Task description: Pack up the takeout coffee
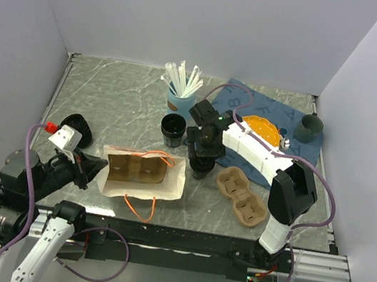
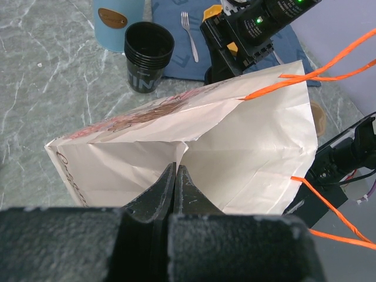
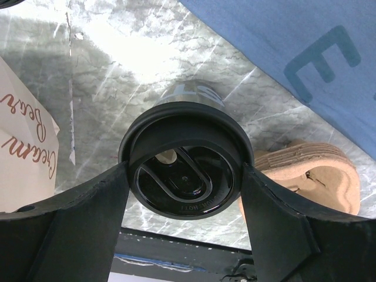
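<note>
The takeout coffee [image 1: 201, 163], a small black cup with a black lid, stands just right of the white paper bag [image 1: 167, 181]. My right gripper [image 1: 203, 152] is shut on it. In the right wrist view both fingers press the sides of the lid [image 3: 182, 126], gripper [image 3: 185, 170]. My left gripper [image 1: 94, 166] is shut on a fold at the bag's left end; in the left wrist view the jaws [image 2: 175, 168] pinch the white paper [image 2: 247, 141]. The bag has orange handles and a brown insert [image 1: 137, 168] inside.
A lidless black cup [image 1: 173, 130] and a light-blue straw cup [image 1: 179, 100] stand behind the bag. A cardboard cup carrier [image 1: 240, 197] lies to the right. A blue cloth [image 1: 283, 117], an orange item [image 1: 259, 129], a grey-green mug [image 1: 309, 129] are at back right.
</note>
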Controlling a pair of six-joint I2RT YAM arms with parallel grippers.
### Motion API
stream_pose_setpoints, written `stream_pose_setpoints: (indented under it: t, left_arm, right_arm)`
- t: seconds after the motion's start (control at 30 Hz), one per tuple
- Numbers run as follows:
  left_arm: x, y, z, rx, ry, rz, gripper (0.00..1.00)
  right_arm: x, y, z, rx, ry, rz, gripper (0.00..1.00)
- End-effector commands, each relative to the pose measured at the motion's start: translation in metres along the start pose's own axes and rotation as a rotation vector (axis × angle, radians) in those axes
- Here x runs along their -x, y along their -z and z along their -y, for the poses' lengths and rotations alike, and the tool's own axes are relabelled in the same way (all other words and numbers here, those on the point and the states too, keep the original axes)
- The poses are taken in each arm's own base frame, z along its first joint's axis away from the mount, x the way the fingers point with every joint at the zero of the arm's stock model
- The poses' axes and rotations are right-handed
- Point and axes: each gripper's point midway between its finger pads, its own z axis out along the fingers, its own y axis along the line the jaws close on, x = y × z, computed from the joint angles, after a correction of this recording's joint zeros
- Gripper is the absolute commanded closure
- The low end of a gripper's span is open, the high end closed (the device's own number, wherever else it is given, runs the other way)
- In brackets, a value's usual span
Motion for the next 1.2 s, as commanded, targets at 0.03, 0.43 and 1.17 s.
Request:
stream_pose_setpoints:
  t: [0.03, 0.43, 1.17]
  left_arm:
    - [0.009, 0.008, 0.009, -0.028, -0.023, 0.032, 0.99]
    - [0.01, 0.009, 0.007, -0.007, 0.007, 0.049, 0.99]
    - [0.001, -0.016, 0.02, -0.168, -0.007, 0.017, 0.99]
  right_arm:
    - [-0.005, -0.004, 0.006, -0.03, 0.005, 0.004, 0.34]
    - [0.006, 0.044, 0.012, -0.003, 0.003, 0.105, 0.42]
    - [-0.025, 0.311, -0.029, 0.5, 0.36, 0.726, 0.46]
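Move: The right fingers already grip the lidded coffee cup by its lid, still on the table. From this hand the open bag's middle lies about 9 cm back and 15 cm left, its mouth well higher; the stacked cups stand some 8 cm ahead and 10 cm left, and the cup carrier lies roughly 5 cm back and 13 cm right. The left fingers, shut on the bag's rim, have the coffee cup about 15 cm ahead, 23 cm right and 21 cm below. Keeping its pinch around the lid, the right hand lifts the coffee cup off the table beside the bag, slowly at first, then fast: about 26 cm up, and in the later part some 10 cm back. On the way the wrist tilts strongly, swinging the fingertips forward and left. The left hand keeps hold of the bag's rim and late on shifts about 2 cm right. ##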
